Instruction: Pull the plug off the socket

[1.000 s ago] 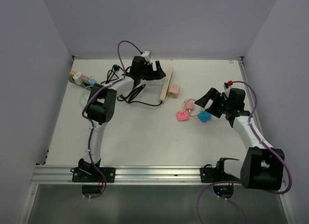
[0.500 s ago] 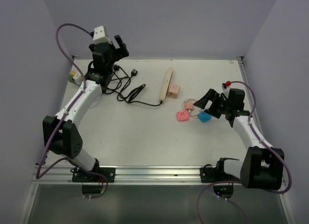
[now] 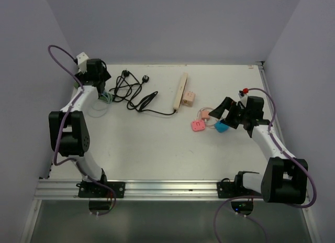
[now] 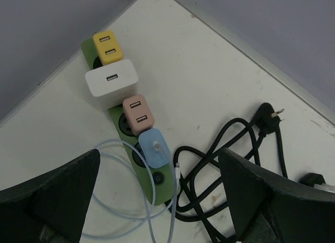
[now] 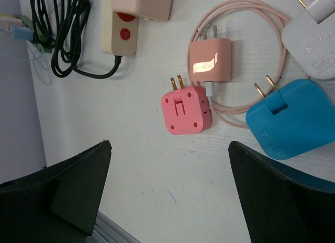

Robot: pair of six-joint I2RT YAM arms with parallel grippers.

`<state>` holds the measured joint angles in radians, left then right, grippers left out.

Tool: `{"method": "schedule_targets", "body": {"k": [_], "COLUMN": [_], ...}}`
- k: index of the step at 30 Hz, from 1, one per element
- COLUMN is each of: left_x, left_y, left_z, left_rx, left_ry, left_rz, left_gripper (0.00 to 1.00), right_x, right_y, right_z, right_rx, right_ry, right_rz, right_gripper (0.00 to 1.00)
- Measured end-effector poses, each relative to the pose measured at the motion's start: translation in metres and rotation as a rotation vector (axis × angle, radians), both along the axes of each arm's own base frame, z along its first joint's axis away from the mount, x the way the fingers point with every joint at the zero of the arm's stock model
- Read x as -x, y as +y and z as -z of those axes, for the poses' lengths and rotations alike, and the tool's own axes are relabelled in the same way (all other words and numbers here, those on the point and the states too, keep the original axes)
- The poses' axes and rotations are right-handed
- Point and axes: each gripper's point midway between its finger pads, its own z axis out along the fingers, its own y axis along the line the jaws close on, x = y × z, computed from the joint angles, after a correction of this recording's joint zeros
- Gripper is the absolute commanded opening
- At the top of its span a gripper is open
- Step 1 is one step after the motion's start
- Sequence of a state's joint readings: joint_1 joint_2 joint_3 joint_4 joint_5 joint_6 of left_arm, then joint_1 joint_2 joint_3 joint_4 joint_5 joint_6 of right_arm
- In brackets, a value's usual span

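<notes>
The left wrist view shows the socket (image 4: 161, 184), a dark green strip lying in the table's far left corner. Plugged into it in a row are a yellow plug (image 4: 108, 46), a white one (image 4: 111, 85), a pink one (image 4: 137, 113) and a pale blue one (image 4: 154, 147) with a thin pale blue cable (image 4: 123, 202). My left gripper (image 4: 159, 155) (image 3: 97, 75) hovers open above the strip's pale blue end, touching nothing. In the top view the arm hides most of the socket. My right gripper (image 5: 170, 146) (image 3: 222, 111) stands open and empty at the right.
A coiled black cord (image 4: 230, 143) (image 3: 131, 90) lies right of the socket. A beige power strip (image 3: 181, 90) sits mid-table. Loose below the right gripper are a pink adapter (image 5: 186, 109), a light pink charger (image 5: 209, 59), a blue adapter (image 5: 290, 120) and a white plug (image 5: 311, 36).
My left arm has swung from the beige strip to the far left corner, over the green socket. The right arm has barely moved. Both grippers stay open.
</notes>
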<state>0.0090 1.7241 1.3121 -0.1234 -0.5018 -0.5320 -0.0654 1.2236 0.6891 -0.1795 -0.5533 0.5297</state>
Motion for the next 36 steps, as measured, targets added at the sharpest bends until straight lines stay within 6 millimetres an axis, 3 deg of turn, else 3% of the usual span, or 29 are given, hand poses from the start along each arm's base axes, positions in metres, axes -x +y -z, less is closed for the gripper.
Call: {"method": "schedule_targets", "body": {"k": [8, 18, 24, 30, 36], "left_x": [-0.022, -0.031, -0.028, -0.012, -0.001], "left_y": [0.027, 0.04, 0.036, 0.025, 0.015], "left_z": [0.062, 0.112, 0.122, 0.145, 0.149], "left_rx": [0.032, 0.063, 0.077, 0.113, 0.149], "left_ry": [0.11, 0.189, 0.217, 0.266, 0.273], "left_rz": [-0.072, -0.104, -0.087, -0.046, -0.008], "left_gripper": [0.96, 0.86, 0.75, 0.67, 0.57], "right_x": [0.0, 0.001, 0.001, 0.002, 0.002], "right_y": [0.001, 0.001, 0.003, 0.004, 0.004], "right_z": [0.0, 0.008, 0.012, 0.015, 0.014], "right_rx": [0.007, 0.01, 0.002, -0.003, -0.006], "right_ry": [-0.004, 0.018, 0.031, 0.036, 0.034], "right_rz": [-0.01, -0.017, -0.024, -0.028, -0.028], "right_gripper": [0.98, 0.98, 0.98, 0.98, 0.98]}}
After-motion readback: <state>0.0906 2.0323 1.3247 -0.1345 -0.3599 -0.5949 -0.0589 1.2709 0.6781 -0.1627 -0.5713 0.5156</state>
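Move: The blue plug on the green power strip lies almost straight below my left hand, about 16 cm down and only some 2 cm to its left. The pink plug sits next along the strip, roughly 4 cm left of the blue plug and 3 cm farther out; the white plug is about 9 cm left of the blue plug and 5 cm beyond. A black plug lies some 10 cm to my left hand's right and 11 cm ahead. From my right hand the blue plug is about 56 cm left and 18 cm ahead. I drop my empty left hand about 15 cm onto the blue plug, swinging some 3 cm forward and 4 cm left on the way down, then easing back again as I sink the last bit. I tip the fingers some 15 degrees more steeply downward and draw them in from wide open to roughly two-thirds, so that they straddle the blue plug's sides without a clear grip yet. ##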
